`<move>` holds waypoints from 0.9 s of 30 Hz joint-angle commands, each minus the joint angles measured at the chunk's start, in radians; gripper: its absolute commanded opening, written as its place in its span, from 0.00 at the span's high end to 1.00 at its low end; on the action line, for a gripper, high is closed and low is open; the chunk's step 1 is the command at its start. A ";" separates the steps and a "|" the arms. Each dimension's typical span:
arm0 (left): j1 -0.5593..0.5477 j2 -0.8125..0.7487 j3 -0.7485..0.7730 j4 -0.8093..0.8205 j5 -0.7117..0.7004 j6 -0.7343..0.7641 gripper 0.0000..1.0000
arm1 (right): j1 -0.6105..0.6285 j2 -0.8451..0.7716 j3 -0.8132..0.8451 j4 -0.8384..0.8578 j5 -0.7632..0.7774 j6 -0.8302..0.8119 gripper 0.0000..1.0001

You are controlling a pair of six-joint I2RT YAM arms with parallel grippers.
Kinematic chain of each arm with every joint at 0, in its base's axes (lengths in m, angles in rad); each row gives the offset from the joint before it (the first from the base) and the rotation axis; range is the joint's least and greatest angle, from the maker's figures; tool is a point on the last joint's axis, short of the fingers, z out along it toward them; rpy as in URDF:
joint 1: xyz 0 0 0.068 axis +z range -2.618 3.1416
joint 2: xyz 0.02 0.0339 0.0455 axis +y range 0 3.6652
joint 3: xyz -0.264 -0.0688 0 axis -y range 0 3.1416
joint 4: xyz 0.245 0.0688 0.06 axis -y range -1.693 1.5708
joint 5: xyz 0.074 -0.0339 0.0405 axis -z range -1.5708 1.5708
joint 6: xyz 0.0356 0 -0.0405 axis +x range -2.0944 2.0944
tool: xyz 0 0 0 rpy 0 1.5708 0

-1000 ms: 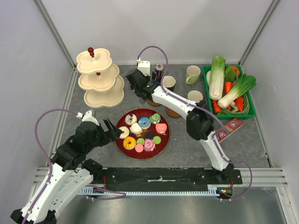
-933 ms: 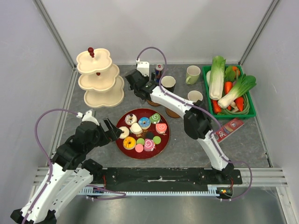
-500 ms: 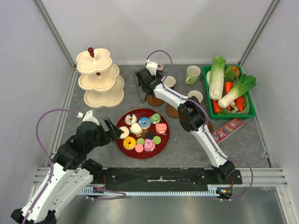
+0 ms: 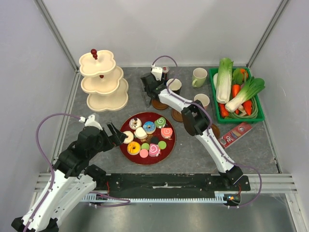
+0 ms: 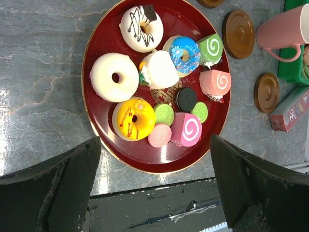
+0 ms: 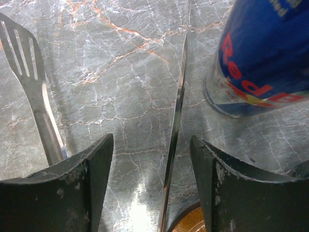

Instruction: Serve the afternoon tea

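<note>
The afternoon tea pastries lie on a red plate (image 4: 170, 145): a white donut (image 5: 115, 77), a yellow donut (image 5: 134, 118), a pink swirl roll (image 5: 186, 129), a green swirl roll (image 5: 211, 48) and macarons. A black mug (image 4: 174, 86), a pale green mug (image 4: 199, 77) and a pink mug (image 4: 201, 100) stand at the back. My left gripper (image 4: 117, 134) hovers open at the plate's left rim, holding nothing. My right gripper (image 6: 150, 145) is low at the back, jaws apart on either side of a thin metal knife (image 6: 176, 111), touching neither side of it.
A fork (image 6: 34, 96) lies left of the knife and a red-and-blue can (image 6: 263, 58) stands right of it. Brown coasters (image 4: 159, 104) lie behind the plate. A cream three-tier stand (image 4: 102, 79) is at back left, a green vegetable tray (image 4: 256, 117) at right.
My right gripper has shifted a little right toward the can and its jaws have narrowed around the knife. The left arm has stayed put.
</note>
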 commanded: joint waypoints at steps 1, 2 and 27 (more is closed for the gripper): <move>-0.001 -0.017 -0.003 0.039 0.007 0.030 0.01 | -0.009 0.021 0.053 0.000 -0.006 0.026 0.30; -0.003 -0.018 -0.001 0.039 0.007 0.030 0.01 | -0.010 0.027 0.053 -0.011 -0.009 0.035 0.32; -0.003 -0.018 -0.004 0.039 -0.005 0.025 0.00 | -0.079 0.115 0.159 -0.077 -0.124 0.172 0.70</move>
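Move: The right hand has the tongs' upright right arm between its open fingers, level with them and about 1 cm right of their middle, 1 cm lower. The tongs' slotted head lies some 8 cm ahead and 8 cm left, the drink can about 5 cm ahead and 7 cm right, the black mug level and 12 cm right, the nearest coaster 7 cm back and 5 cm right. From the left hand, the tongs' right arm is roughly 38 cm ahead, 13 cm right and 15 cm below. Close the right gripper's fingers from both sides on the tongs' right arm, from about three-quarters open to a third, while sliding low and nearly level some 3 cm forward and a little right along that arm, towards the can. Roll the wrist about 10 degrees, left side rising, so the fingers line up with the metal strip. ##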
